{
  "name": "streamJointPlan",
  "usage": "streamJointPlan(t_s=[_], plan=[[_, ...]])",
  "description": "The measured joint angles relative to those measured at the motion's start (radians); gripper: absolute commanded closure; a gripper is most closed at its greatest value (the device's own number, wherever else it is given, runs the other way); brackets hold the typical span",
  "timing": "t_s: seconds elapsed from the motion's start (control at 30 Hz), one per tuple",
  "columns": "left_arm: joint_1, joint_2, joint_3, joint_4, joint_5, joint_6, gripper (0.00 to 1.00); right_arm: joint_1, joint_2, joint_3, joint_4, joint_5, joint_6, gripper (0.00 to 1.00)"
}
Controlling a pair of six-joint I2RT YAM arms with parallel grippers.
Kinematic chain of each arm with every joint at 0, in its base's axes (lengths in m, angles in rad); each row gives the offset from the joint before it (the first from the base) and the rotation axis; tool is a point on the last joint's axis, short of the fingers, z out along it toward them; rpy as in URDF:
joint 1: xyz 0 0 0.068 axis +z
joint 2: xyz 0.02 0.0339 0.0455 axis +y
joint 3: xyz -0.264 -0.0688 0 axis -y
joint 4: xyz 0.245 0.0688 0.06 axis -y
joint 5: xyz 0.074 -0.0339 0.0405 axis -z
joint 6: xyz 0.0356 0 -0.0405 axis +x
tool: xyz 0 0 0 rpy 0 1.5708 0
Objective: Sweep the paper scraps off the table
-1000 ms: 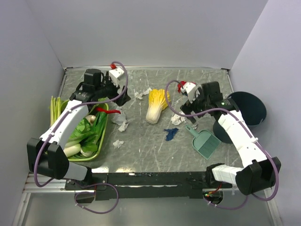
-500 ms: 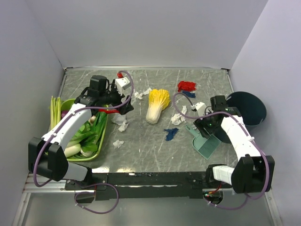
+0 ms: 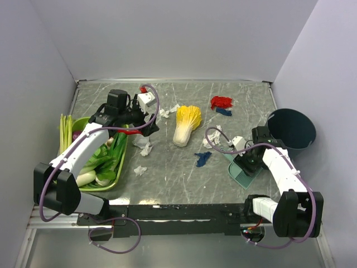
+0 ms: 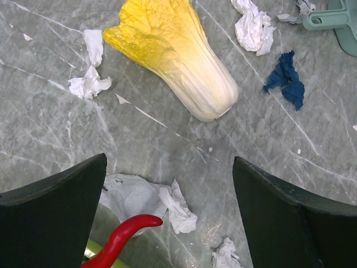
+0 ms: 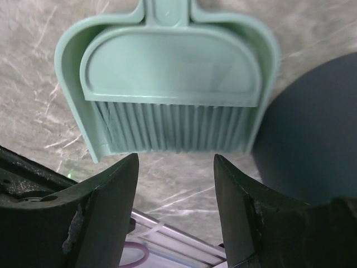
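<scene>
Paper scraps lie over the table (image 3: pixel 184 184): white wads (image 3: pixel 146 149) (image 3: pixel 139 170) (image 3: pixel 164 113) (image 3: pixel 211 140), a dark blue one (image 3: pixel 202 159) and a red one (image 3: pixel 221 101). My left gripper (image 3: pixel 135 116) hovers open at the back left; in its wrist view, left gripper (image 4: pixel 170 162) stands wide above a white wad (image 4: pixel 178 209), touching nothing. My right gripper (image 3: pixel 249 166) is low over a green dustpan (image 3: pixel 236 173). In its wrist view, right gripper (image 5: pixel 175 159) is open with bare table between the fingers, just short of the dustpan (image 5: pixel 170 84) and its brush.
A napa cabbage (image 3: pixel 187 124) lies mid-table. A green tray (image 3: pixel 114 181) of vegetables sits at the left, with a red chili (image 3: pixel 127 132) at its corner. A dark round bin (image 3: pixel 291 128) stands off the right edge. The table's near rail (image 5: pixel 184 245) runs in front of my right gripper.
My right arm swung from the back, near the red scrap, toward the near edge and came down over the dustpan, its jaws narrowing. My left gripper shifted slightly right.
</scene>
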Motion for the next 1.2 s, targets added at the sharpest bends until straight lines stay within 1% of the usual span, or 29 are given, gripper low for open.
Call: streamJointPlan(t_s=[0.2, 0.4, 0.43, 0.5, 0.57, 0.6, 0.63, 0.7, 0.73, 0.83, 0.93, 1.0, 1.07, 1.2], plan=[[-0.001, 0.000, -0.017, 0.000, -0.001, -0.007, 0.02, 0.000, -0.006, -0.037, 0.014, 0.004, 0.000, 0.38], [-0.002, 0.000, -0.018, 0.003, -0.007, -0.015, 0.02, 0.000, -0.009, -0.115, 0.077, 0.025, -0.005, 0.41], [-0.002, 0.000, -0.018, 0.003, -0.007, -0.015, 0.02, 0.000, -0.009, -0.129, 0.084, 0.027, -0.008, 0.44], [-0.003, 0.000, -0.018, 0.006, -0.008, -0.018, 0.02, 0.000, -0.006, -0.158, 0.106, 0.032, -0.013, 0.46], [-0.003, 0.000, -0.018, 0.008, -0.008, -0.021, 0.02, 0.000, 0.000, -0.177, 0.127, 0.038, -0.017, 0.50], [-0.004, 0.000, -0.018, 0.008, -0.008, -0.023, 0.02, 0.000, 0.004, -0.183, 0.136, 0.042, -0.020, 0.53], [-0.005, 0.000, -0.018, 0.008, -0.009, -0.023, 0.02, 0.000, 0.007, -0.190, 0.153, 0.044, -0.021, 0.63], [-0.008, 0.000, -0.018, 0.008, -0.009, -0.023, 0.01, 0.000, 0.007, -0.198, 0.173, 0.044, -0.024, 0.76], [-0.010, 0.000, -0.018, 0.008, -0.009, -0.023, 0.01, 0.000, 0.006, -0.201, 0.185, 0.044, -0.024, 0.88], [-0.012, 0.000, -0.018, 0.008, -0.010, -0.024, 0.01, -0.002, 0.000, -0.208, 0.206, 0.043, -0.026, 0.99], [-0.014, 0.000, -0.018, 0.008, -0.010, -0.025, 0.01, -0.004, -0.048, -0.206, 0.195, 0.039, -0.036, 1.00], [-0.017, 0.000, -0.016, 0.008, -0.009, -0.027, 0.01, -0.005, -0.115, -0.194, 0.152, 0.027, -0.053, 1.00], [-0.021, 0.002, -0.010, 0.011, -0.009, -0.034, 0.01, -0.005, -0.189, -0.153, 0.091, 0.012, -0.071, 1.00], [-0.031, 0.017, 0.017, 0.033, -0.004, -0.054, 0.01, -0.005, -0.269, -0.028, -0.037, -0.033, -0.082, 1.00]])
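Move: The brush's bristles lie about 6 cm below the right hand, a centimetre back and a centimetre right of it, with the brush nested in the green dustpan, whose middle is 1 cm ahead and 1 cm left. From the hand, the bin stands about 9 cm ahead and 13 cm right, the small paper scrap 10 cm ahead and 8 cm left, and the blue scrap 6 cm ahead and 20 cm left. For the left hand, the bristles are roughly 37 cm right, 16 cm back and 21 cm below. The brush's bristles are what the right hand goes for: it sinks about 5 cm with a slight drift back, then the fingers shut from partly open and pinch the middle of the bristle row. Keeping that pinch, it climbs quickly some 8 cm, the fingertips swinging forward by 10 to 15 degrees. ##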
